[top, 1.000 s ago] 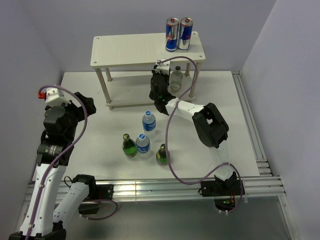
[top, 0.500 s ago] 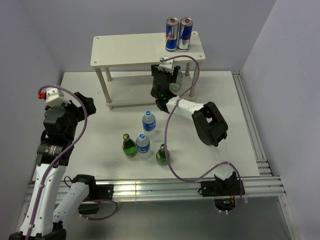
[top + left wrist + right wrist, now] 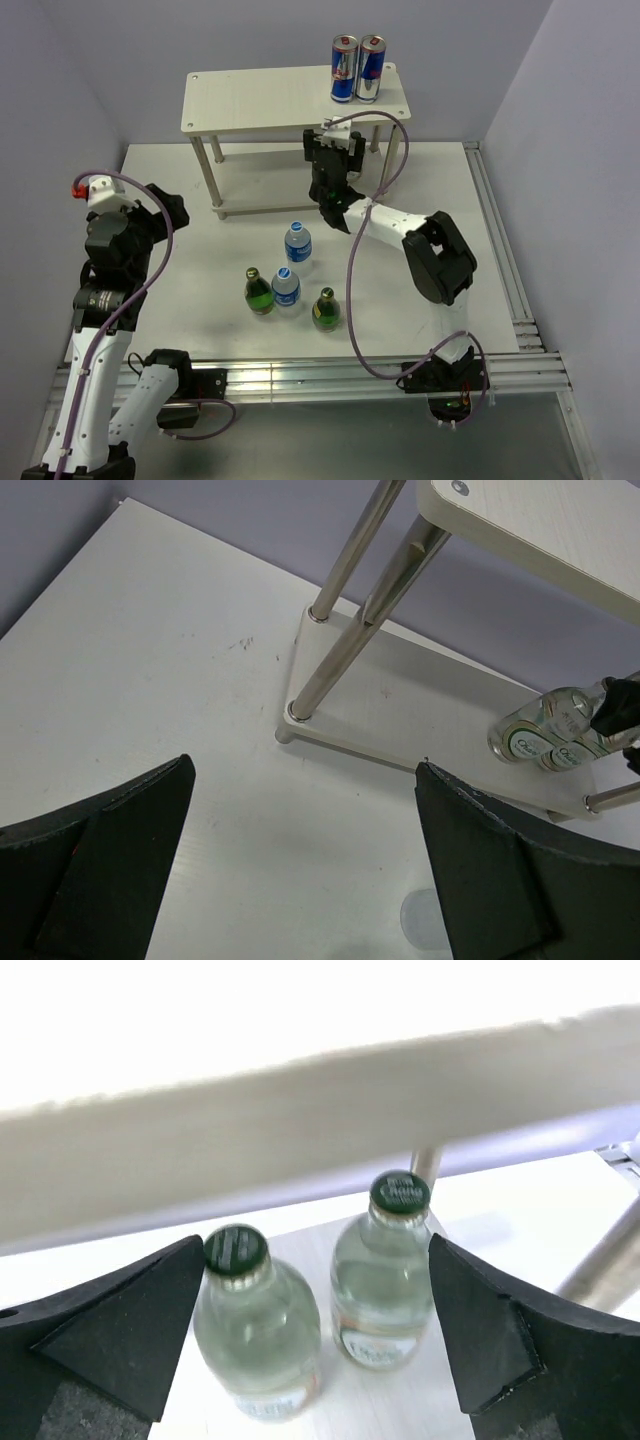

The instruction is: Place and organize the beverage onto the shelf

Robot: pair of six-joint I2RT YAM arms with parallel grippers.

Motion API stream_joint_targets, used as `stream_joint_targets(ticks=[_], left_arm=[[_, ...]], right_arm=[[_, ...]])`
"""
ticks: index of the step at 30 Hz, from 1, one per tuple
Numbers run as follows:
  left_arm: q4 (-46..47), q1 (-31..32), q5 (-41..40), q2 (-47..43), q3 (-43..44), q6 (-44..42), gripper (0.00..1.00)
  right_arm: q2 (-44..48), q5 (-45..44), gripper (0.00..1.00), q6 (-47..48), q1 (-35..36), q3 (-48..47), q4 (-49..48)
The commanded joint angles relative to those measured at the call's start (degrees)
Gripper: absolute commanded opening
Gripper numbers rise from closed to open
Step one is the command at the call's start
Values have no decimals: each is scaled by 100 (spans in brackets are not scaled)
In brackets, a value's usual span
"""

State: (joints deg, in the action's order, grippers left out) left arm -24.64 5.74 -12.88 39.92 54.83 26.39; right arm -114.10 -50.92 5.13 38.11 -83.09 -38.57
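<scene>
The cream-white shelf (image 3: 260, 95) stands at the back of the table. On its lower board (image 3: 420, 1410) two clear pale bottles stand upright side by side, one (image 3: 258, 1325) on the left and one (image 3: 385, 1290) on the right. My right gripper (image 3: 315, 1345) is open, its fingers flanking both bottles without touching them; from above it (image 3: 338, 152) sits at the lower tier. Two blue-label bottles (image 3: 298, 242) (image 3: 286, 287) and two green bottles (image 3: 259, 292) (image 3: 324, 310) stand on the table. My left gripper (image 3: 300, 880) hangs open and empty over the table, left of the shelf.
Two blue-and-silver cans (image 3: 357, 68) stand on the top board's right end. Thin metal legs (image 3: 345, 610) hold the rack up. White walls close the table at the back and sides, and a rail (image 3: 505, 250) runs along the right edge.
My right gripper has opened and let go of a clear bottle, which now stands on the lower board. Its arm shifted slightly right. The left arm has barely moved.
</scene>
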Motion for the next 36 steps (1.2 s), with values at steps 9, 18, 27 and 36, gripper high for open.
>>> stream_joint_targets(ticks=[9, 18, 27, 36], left_arm=[[354, -231, 268, -55, -42, -64, 99], [610, 260, 580, 305, -113, -362, 99], [-1182, 3528, -3001, 1466, 521, 566, 99], [-1893, 5286, -3527, 833, -86, 2331, 99]], right_arm=[[2214, -366, 100, -721, 803, 1091, 569], [4973, -1139, 100, -2594, 1769, 2559, 3037], [6715, -1492, 100, -4519, 2640, 3545, 5728], [7420, -1518, 100, -5346, 2895, 4046, 6994]])
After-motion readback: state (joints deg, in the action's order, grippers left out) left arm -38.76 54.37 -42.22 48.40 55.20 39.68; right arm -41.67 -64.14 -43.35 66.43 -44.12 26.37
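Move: The left hand's likely target, the left green bottle, is about 8 cm back, 16 to the right and 18 below. The near water bottle stands roughly 7 cm right of it and level; the far one is 11 farther out and 10 right. From the right hand, the glass bottle just shelved is 3 cm ahead, 1 left, 6 lower, its twin 6 cm right of it; the left green bottle lies 32 back, 18 left, 12 below. Already free of the shelved glass bottle, the open right hand pulls back out of the shelf about 30 cm and some 10 to the right, arching up roughly 10 cm and sinking again while it rolls left side up by over 20 degrees. After a brief pause the left hand, fingers wide, swings about 14 cm right and 7 down, then draws back 5 towards the left green bottle, dipping its fingertips and turning clockwise, still without touching it. ##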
